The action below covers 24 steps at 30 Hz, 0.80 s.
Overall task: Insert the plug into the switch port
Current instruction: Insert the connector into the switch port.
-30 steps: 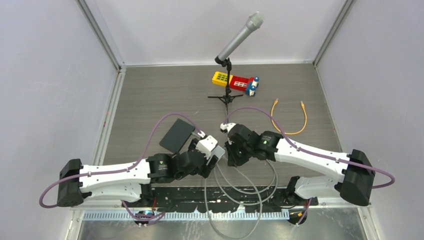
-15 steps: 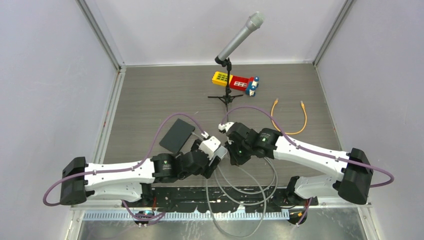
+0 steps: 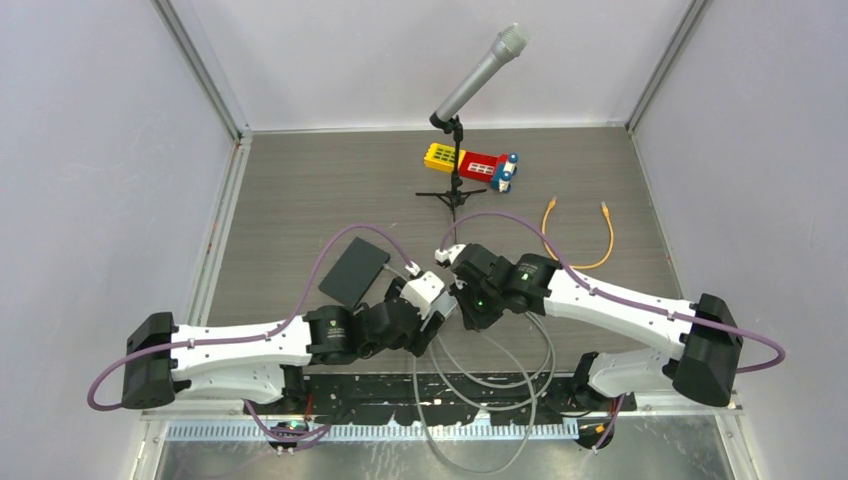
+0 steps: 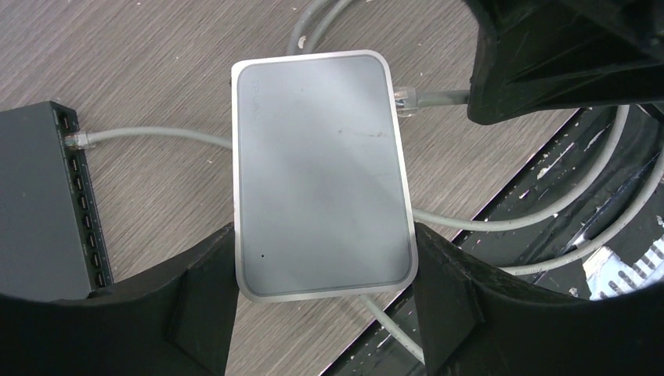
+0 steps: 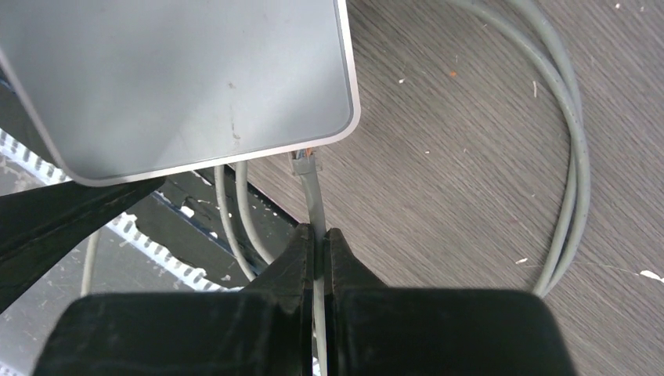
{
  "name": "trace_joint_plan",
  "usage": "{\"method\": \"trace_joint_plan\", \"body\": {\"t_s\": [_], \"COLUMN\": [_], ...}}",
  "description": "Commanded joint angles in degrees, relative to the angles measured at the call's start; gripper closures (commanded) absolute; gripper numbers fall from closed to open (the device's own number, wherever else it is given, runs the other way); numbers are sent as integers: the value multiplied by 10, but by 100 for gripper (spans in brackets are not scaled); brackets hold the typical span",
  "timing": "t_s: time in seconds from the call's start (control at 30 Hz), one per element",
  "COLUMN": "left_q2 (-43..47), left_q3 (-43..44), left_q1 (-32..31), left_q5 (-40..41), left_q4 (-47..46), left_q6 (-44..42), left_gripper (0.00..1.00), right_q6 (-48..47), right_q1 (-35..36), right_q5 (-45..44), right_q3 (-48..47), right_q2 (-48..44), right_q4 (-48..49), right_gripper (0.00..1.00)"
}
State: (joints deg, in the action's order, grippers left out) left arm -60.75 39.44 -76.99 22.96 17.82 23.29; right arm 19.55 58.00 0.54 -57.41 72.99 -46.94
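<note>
My left gripper (image 4: pixel 324 265) is shut on the grey switch (image 4: pixel 321 172), one finger on each long side, and holds it above the table. The clear plug (image 4: pixel 403 95) on a grey cable (image 4: pixel 442 95) meets the switch's side edge; I cannot tell whether it sits in a port. My right gripper (image 5: pixel 319 239) is shut on that cable (image 5: pixel 313 200) just behind the plug (image 5: pixel 304 160), under the corner of the switch (image 5: pixel 180 78). From above, the left gripper (image 3: pixel 428 300) and right gripper (image 3: pixel 461 300) meet near the table's front.
A black box (image 4: pixel 39 204) with a row of ports lies left of the switch, a grey cable (image 4: pixel 149 135) plugged into it. Grey cable loops (image 3: pixel 490 370) hang over the front edge. Behind stand a microphone stand (image 3: pixel 455 190), toy blocks (image 3: pixel 475 163) and an orange cable (image 3: pixel 580 240).
Both grippers have shifted slightly towards each other, the right one closing in on the switch. Neither grip has changed.
</note>
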Motion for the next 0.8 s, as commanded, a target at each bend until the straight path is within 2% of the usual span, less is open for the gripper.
{"method": "trace_joint_plan", "body": {"t_s": [0.0,0.17,0.37,0.57,0.77], "left_q2": [5,2,-9,-17,28], "left_q3": [32,21,19,20,-3], "left_q1": [-76,-76,-76,-77,-76], "left_q5": [-288,-286,-291,-293,-244], "left_q4": [-151,-175,-192,-191,-159], "left_q6": [0,10,16,16,17], "left_gripper": [100,100,100,100,100], "right_q6": [3,18,14,6,-2], "right_q1": [-14,-14,-6,0,2], "right_q5": [-87,-98,-119,-104,-154], "right_q3": [6,66,93,77,110], "right_q2": [-25,-47,-69,-79,-136], "right_q4": [415,509,564,533,459], "right_gripper": [100,100,100,100,100]}}
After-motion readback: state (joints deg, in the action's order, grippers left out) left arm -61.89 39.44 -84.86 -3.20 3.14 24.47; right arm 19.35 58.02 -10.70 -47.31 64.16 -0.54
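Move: The left hand grips the white switch by its long sides, about 13 cm over the table; the plug at the far corner of its right-hand edge is about 1 cm ahead, 6 cm right and 3 cm below. The right hand pinches the grey cable just behind that plug, with the port about 2 cm ahead, 2 cm left and 1 cm lower. The black switch lies on the table about 6 cm ahead and 17 cm left of the left hand. Pinching the cable throughout, the right hand first pushes down nearly 3 cm at the port while the left hand holds the white switch almost still, then shoots up some 13 cm, forward about 8 and left 7, its fingers swinging about 45 degrees from pointing down towards forward-left. At that turn the left hand loses the white switch and jerks back about 11 cm and right 7, rising a little and turning some 30 degrees clockwise, while its wide-open fingers snap fully shut on nothing. ##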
